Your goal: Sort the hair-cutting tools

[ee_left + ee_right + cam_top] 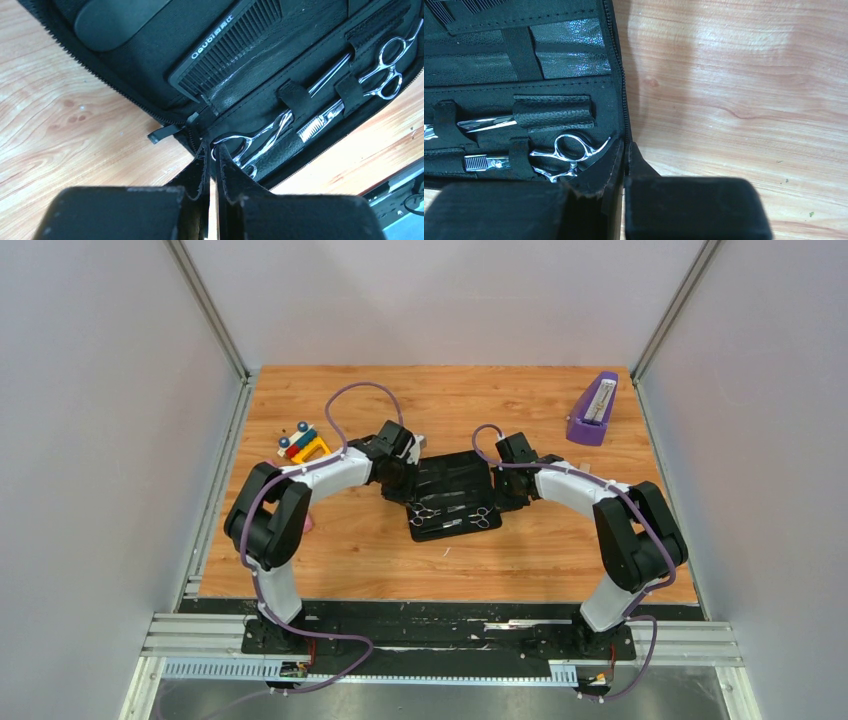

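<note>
A black zip case (pixel 450 465) lies open at the table's middle. In the left wrist view a straight black comb (pixel 230 47) with white lettering is tucked in its upper half, a handled comb (pixel 120 20) above it. Two silver scissors (pixel 260 137) (pixel 385 70) sit under elastic straps in the lower half. My left gripper (pixel 212 150) (pixel 403 483) is shut on a scissor ring beside the case's rim. My right gripper (pixel 625 147) (pixel 503 498) is shut on the opposite zip edge (pixel 624 100), next to another scissor ring (pixel 569 152).
A purple wedge-shaped object (pixel 592 412) stands at the back right. A small colourful toy (pixel 303 443) lies at the left, behind my left arm, and something pink (pixel 312 523) peeks out beside that arm. Grey walls close in on both sides.
</note>
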Robot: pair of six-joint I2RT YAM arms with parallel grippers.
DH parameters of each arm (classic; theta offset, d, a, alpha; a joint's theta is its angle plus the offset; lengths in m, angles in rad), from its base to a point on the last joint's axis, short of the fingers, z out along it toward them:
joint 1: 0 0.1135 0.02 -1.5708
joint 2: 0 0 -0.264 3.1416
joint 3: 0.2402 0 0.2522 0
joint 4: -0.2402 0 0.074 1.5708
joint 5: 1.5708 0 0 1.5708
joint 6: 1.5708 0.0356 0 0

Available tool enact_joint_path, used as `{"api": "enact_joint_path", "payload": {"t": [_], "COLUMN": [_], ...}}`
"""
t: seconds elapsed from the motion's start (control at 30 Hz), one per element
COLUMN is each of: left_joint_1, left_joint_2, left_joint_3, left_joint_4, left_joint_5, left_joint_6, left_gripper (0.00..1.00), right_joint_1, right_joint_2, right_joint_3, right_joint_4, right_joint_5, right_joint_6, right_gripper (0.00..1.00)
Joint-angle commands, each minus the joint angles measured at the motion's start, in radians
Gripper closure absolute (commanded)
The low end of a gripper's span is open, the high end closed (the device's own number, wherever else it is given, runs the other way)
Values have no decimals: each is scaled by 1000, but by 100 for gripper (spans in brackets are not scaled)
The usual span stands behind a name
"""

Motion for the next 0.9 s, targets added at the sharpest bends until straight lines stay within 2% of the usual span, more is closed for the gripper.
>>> {"api": "enact_joint_path", "payload": {"t": [0.0, 0.43, 0.53, 0.6, 0.67, 0.7, 0.87], "left_joint_1": [-22, -64, -74, -73, -73, -73, -69], "left_joint_2": [14, 55, 68, 64, 48, 29, -53], "left_joint_3": [6, 18, 22, 23, 25, 25, 67], "left_joint_4": [89, 117, 114, 100, 81, 64, -4], "left_joint_5": [34, 17, 12, -14, -53, -68, -179], "left_joint_6": [-66, -101, -100, -97, -89, -83, -33], "left_gripper": [100, 100, 96, 90, 79, 70, 38], "right_joint_1": [39, 58, 62, 62, 62, 63, 62], "right_joint_2": [37, 38, 38, 37, 33, 29, -1], "right_joint_3": [-11, -3, -2, -3, -6, -7, 11], "right_joint_4": [37, 38, 38, 38, 38, 36, 6], "right_joint_5": [-74, -87, -86, -79, -68, -61, -22], "right_joint_6": [13, 20, 21, 21, 20, 18, 10], "right_gripper": [100, 100, 100, 100, 100, 100, 93]}}
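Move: My left hand still pinches the scissors' finger rings, the blade tips just at the case's leather sleeve, whose middle is about 11 cm to its right, 1 cm ahead and some 2 cm lower. The elastic loop round the blades is about 5 cm right, level ahead; the thinning scissors' rings are 13 cm right and 2 cm back. My right hand still grips the case's right edge, the sleeve 5 cm to its left and 1 cm ahead. I push the scissors with my left hand about 2.5 cm to the right, along under the elastic loop and into the sleeve, sinking about 1 cm as the push slows. Against this my right hand keeps its pinch on the case's edge and draws it about 1 cm left. Then my left fingers open to roughly half, letting go of the rings, and start to rise. ##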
